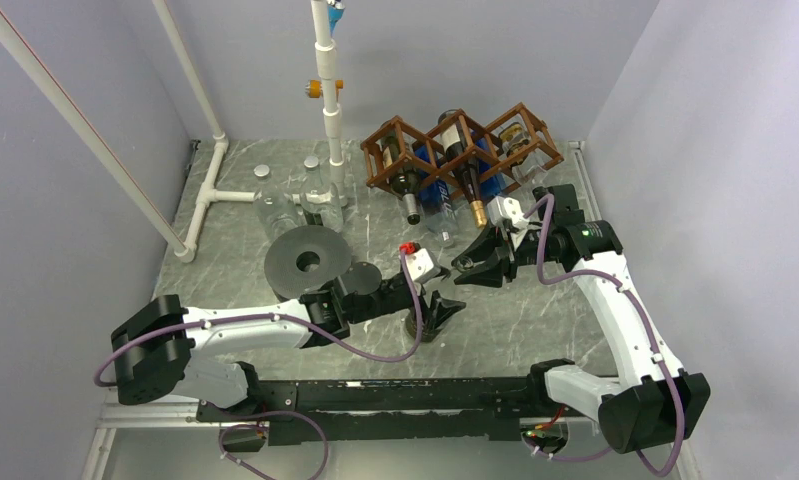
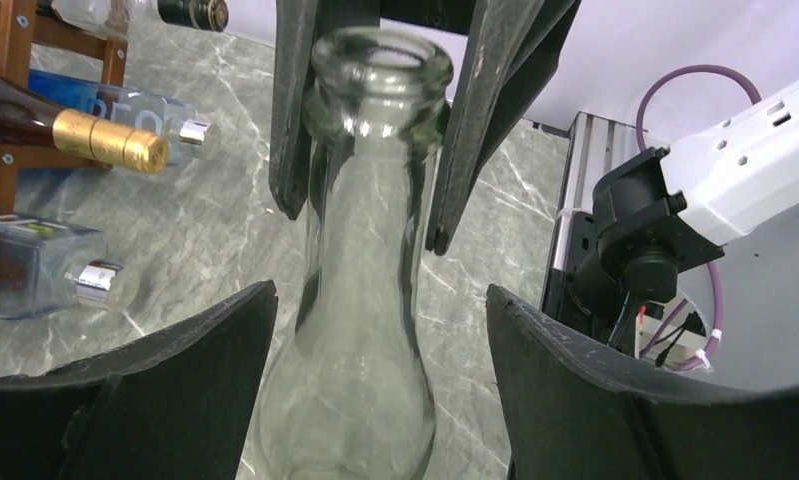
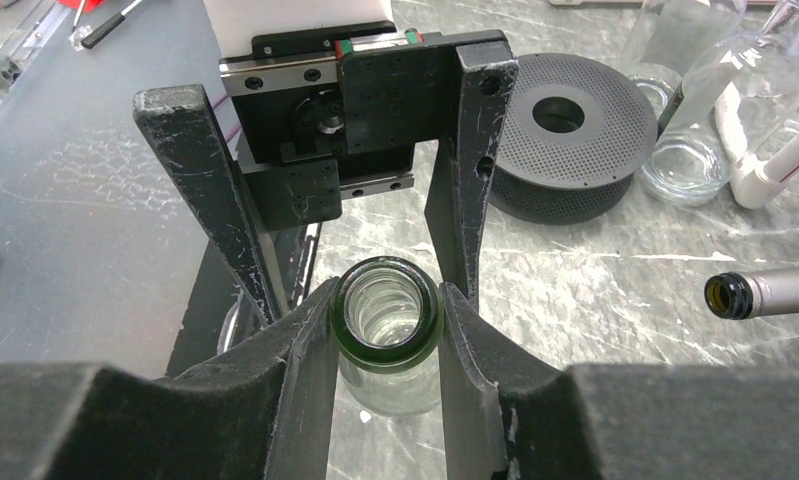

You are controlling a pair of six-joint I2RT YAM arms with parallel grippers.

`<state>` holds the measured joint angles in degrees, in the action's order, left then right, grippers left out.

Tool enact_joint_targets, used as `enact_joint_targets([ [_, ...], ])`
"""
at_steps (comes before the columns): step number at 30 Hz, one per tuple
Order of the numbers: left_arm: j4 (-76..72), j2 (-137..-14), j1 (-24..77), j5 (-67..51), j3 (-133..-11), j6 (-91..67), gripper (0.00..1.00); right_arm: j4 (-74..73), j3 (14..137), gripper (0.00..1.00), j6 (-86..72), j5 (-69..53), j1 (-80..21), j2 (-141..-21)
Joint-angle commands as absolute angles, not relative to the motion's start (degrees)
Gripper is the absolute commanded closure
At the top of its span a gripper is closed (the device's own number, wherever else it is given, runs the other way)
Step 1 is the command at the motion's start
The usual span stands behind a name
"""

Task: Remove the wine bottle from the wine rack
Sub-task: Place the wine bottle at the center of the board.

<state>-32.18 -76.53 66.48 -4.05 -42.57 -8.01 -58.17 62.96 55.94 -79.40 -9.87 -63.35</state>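
A clear glass wine bottle (image 2: 360, 330) is held in the air between my two grippers. My right gripper (image 3: 388, 296) is shut on its neck just below the greenish mouth (image 3: 388, 315). My left gripper (image 2: 380, 310) is open, one finger on each side of the bottle's shoulder with a gap on both sides. In the top view the left gripper (image 1: 443, 308) and right gripper (image 1: 469, 268) meet in front of the brown lattice wine rack (image 1: 400, 150), which holds several other bottles, one with a gold foil cap (image 2: 110, 140).
A black perforated disc (image 1: 307, 262) lies left of the grippers. Clear glass jars (image 1: 275, 210) and a white pipe frame (image 1: 327, 110) stand at the back left. A dark bottle mouth (image 3: 727, 296) juts out of the rack beside my right gripper.
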Motion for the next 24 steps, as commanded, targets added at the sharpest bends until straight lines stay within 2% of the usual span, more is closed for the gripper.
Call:
enact_joint_targets([
  [1,-34.53,-75.20,67.19,-2.53,-46.30,-5.35,0.20,-54.64,64.35,1.00,54.62,-81.99,-10.11,-62.16],
  [8,-34.52,-76.60,67.59,-1.48,-47.61,-4.15,0.29,-54.03,64.08,1.00,53.93,-81.78,-10.19,-62.39],
  [24,-32.22,-78.82,67.85,-0.93,-49.48,-3.37,0.41,-53.27,63.81,1.00,53.22,-81.41,-10.46,-62.72],
])
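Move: The left hand has its open fingers on either side of the wine bottle, just at the shoulder; the neck's middle is about 1 cm ahead, 2 cm to the right and 3 cm above. From this hand, the blue bottle lying at the rack is some 29 cm ahead, level sideways and 18 cm below, while the black spool stands roughly 14 cm ahead and 29 cm to the left, 19 cm below. The right hand already grips the neck, whose middle is directly beneath its hand point by about 2 cm. The left hand climbs about 2.5 cm along the bottle from the shoulder onto the neck, then eases back down nearly 1 cm, meanwhile working about 1 cm to the right and 1 cm forward, and its fingers, still narrowing, go from well open to roughly three fifths, the forward finger coming close to the glass. The right hand holds nearly still and keeps its grip on the neck just under the mouth, its fingers reaching in from the opposite side, so that the bottle stays put for the handover. ##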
